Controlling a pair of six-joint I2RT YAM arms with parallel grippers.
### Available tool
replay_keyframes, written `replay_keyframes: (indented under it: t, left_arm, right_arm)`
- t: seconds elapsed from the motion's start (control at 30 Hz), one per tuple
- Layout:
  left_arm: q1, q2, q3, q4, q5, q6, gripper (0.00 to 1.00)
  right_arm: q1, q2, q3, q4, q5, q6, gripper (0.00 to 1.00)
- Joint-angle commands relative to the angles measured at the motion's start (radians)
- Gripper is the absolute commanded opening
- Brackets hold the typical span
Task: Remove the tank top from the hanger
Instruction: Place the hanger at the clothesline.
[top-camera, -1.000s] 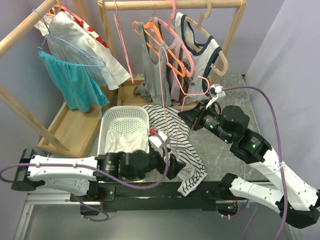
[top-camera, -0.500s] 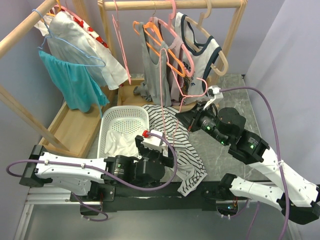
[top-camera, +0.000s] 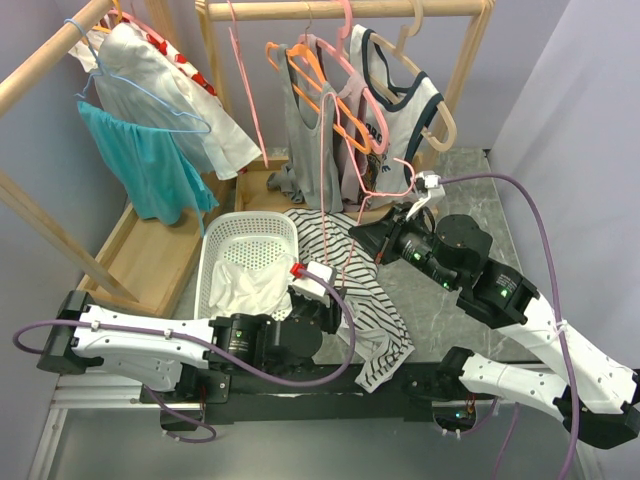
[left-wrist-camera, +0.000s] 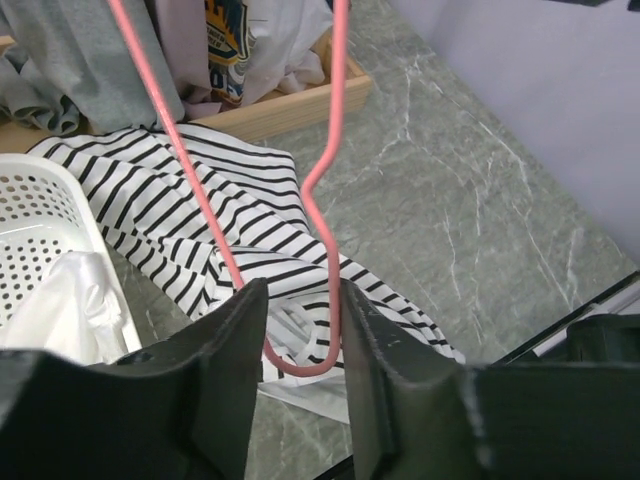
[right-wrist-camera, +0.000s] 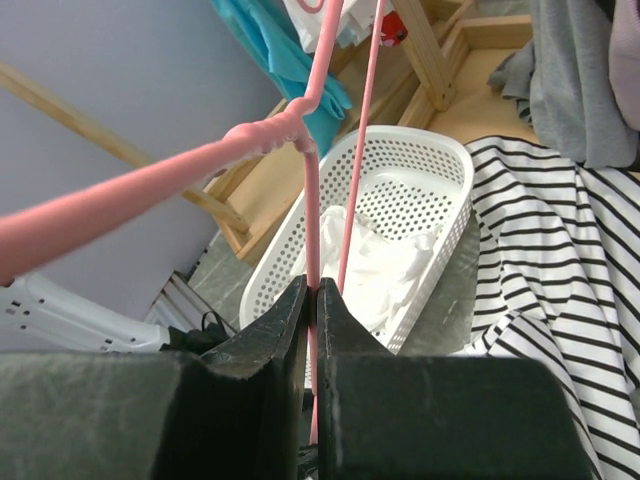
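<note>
The striped black-and-white tank top (top-camera: 372, 292) lies crumpled on the grey table, right of the basket; it also shows under the left fingers (left-wrist-camera: 230, 190) and at the right of the right wrist view (right-wrist-camera: 570, 230). A bare pink wire hanger (top-camera: 322, 170) hangs tilted above it. My right gripper (top-camera: 378, 238) is shut on one of its wires (right-wrist-camera: 312, 210) up near the twisted neck. My left gripper (top-camera: 335, 300) is closing around the hanger's bottom loop (left-wrist-camera: 300, 365). No cloth is on the wire that I can see.
A white perforated basket (top-camera: 215, 250) with white cloth in it sits left of the tank top. Behind stand wooden racks (top-camera: 330, 10) with several hung garments and hangers, over wooden trays (top-camera: 150, 255). The table's right edge meets a purple wall.
My left gripper turned and moved slightly to the hanger's lower loop and its jaws narrowed around the wire. The right arm shifted slightly at first, then held.
</note>
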Motion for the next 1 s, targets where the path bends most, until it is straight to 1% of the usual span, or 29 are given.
replay_keyframes:
  t: [0.0,0.1,0.13,0.17,0.2,0.23,0.47,0.63,0.7,0.73,0.83,0.87,0.9,0.93,0.97]
  left_arm:
    - [0.004,0.004,0.008,0.030,-0.007,0.016,0.37]
    - [0.005,0.002,0.008,0.019,-0.009,0.012,0.27]
    - [0.007,0.001,0.013,0.013,-0.011,0.003,0.17]
    - [0.007,0.001,0.014,-0.001,-0.012,-0.002,0.13]
    - [0.009,-0.001,0.016,-0.009,-0.015,-0.005,0.05]
    - [0.009,-0.001,0.017,-0.016,-0.018,-0.011,0.01]
    - [0.025,-0.025,0.004,0.011,0.032,0.015,0.01]
    - [0.067,-0.073,-0.007,0.023,0.141,0.004,0.01]
    - [0.084,-0.113,-0.018,0.023,0.172,-0.005,0.01]
    - [0.100,-0.126,-0.021,0.010,0.202,-0.020,0.01]
    - [0.137,-0.176,-0.032,-0.003,0.253,-0.048,0.01]
    - [0.146,-0.197,-0.036,-0.003,0.296,-0.053,0.01]
    - [0.156,-0.208,-0.036,-0.006,0.314,-0.057,0.01]
    - [0.168,-0.217,-0.036,-0.013,0.325,-0.079,0.01]
    - [0.174,-0.232,-0.038,-0.018,0.347,-0.085,0.01]
  right_arm:
    - [0.008,0.002,0.058,0.040,-0.055,0.004,0.00]
    - [0.008,0.002,0.056,0.045,-0.078,0.006,0.00]
    - [0.008,0.004,0.056,0.045,-0.085,0.007,0.00]
    - [0.009,0.002,0.059,0.042,-0.089,0.007,0.00]
    - [0.008,0.004,0.062,0.042,-0.090,0.007,0.00]
    - [0.009,0.004,0.062,0.039,-0.092,0.007,0.00]
    - [0.009,0.004,0.068,0.028,-0.113,0.000,0.00]
    - [0.008,0.002,0.079,0.011,-0.135,-0.006,0.04]
    - [0.008,-0.001,0.085,0.005,-0.141,-0.011,0.04]
    - [0.008,-0.002,0.088,-0.004,-0.147,-0.013,0.01]
    - [0.009,0.004,0.110,-0.026,-0.173,-0.013,0.00]
    - [0.008,0.005,0.116,-0.027,-0.187,-0.013,0.00]
    - [0.008,0.007,0.114,-0.026,-0.199,-0.017,0.01]
    - [0.008,0.006,0.114,-0.014,-0.210,-0.019,0.06]
    - [0.008,0.004,0.108,-0.007,-0.230,-0.019,0.08]
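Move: The pink hanger's lower end hangs between the left gripper's half-open fingers, practically at the hand point. From there the striped tank top lies on the table about 8 cm ahead, 4 cm to the right and some 27 cm below; the basket's middle is roughly 10 cm ahead, 21 cm to the left and 25 cm below. From the right gripper, already pinching the hanger near its neck, that lower end is about 7 cm back, 3 cm left and 9 cm below. Hold the left gripper nearly in place and shut its fingers on the hanger's lower end, the right gripper keeping its pinch near the neck. Then raise both together by about 3 cm, clear above the striped tank top, letting the left drift to its left and turn some 10 degrees clockwise while the right eases slightly back. ##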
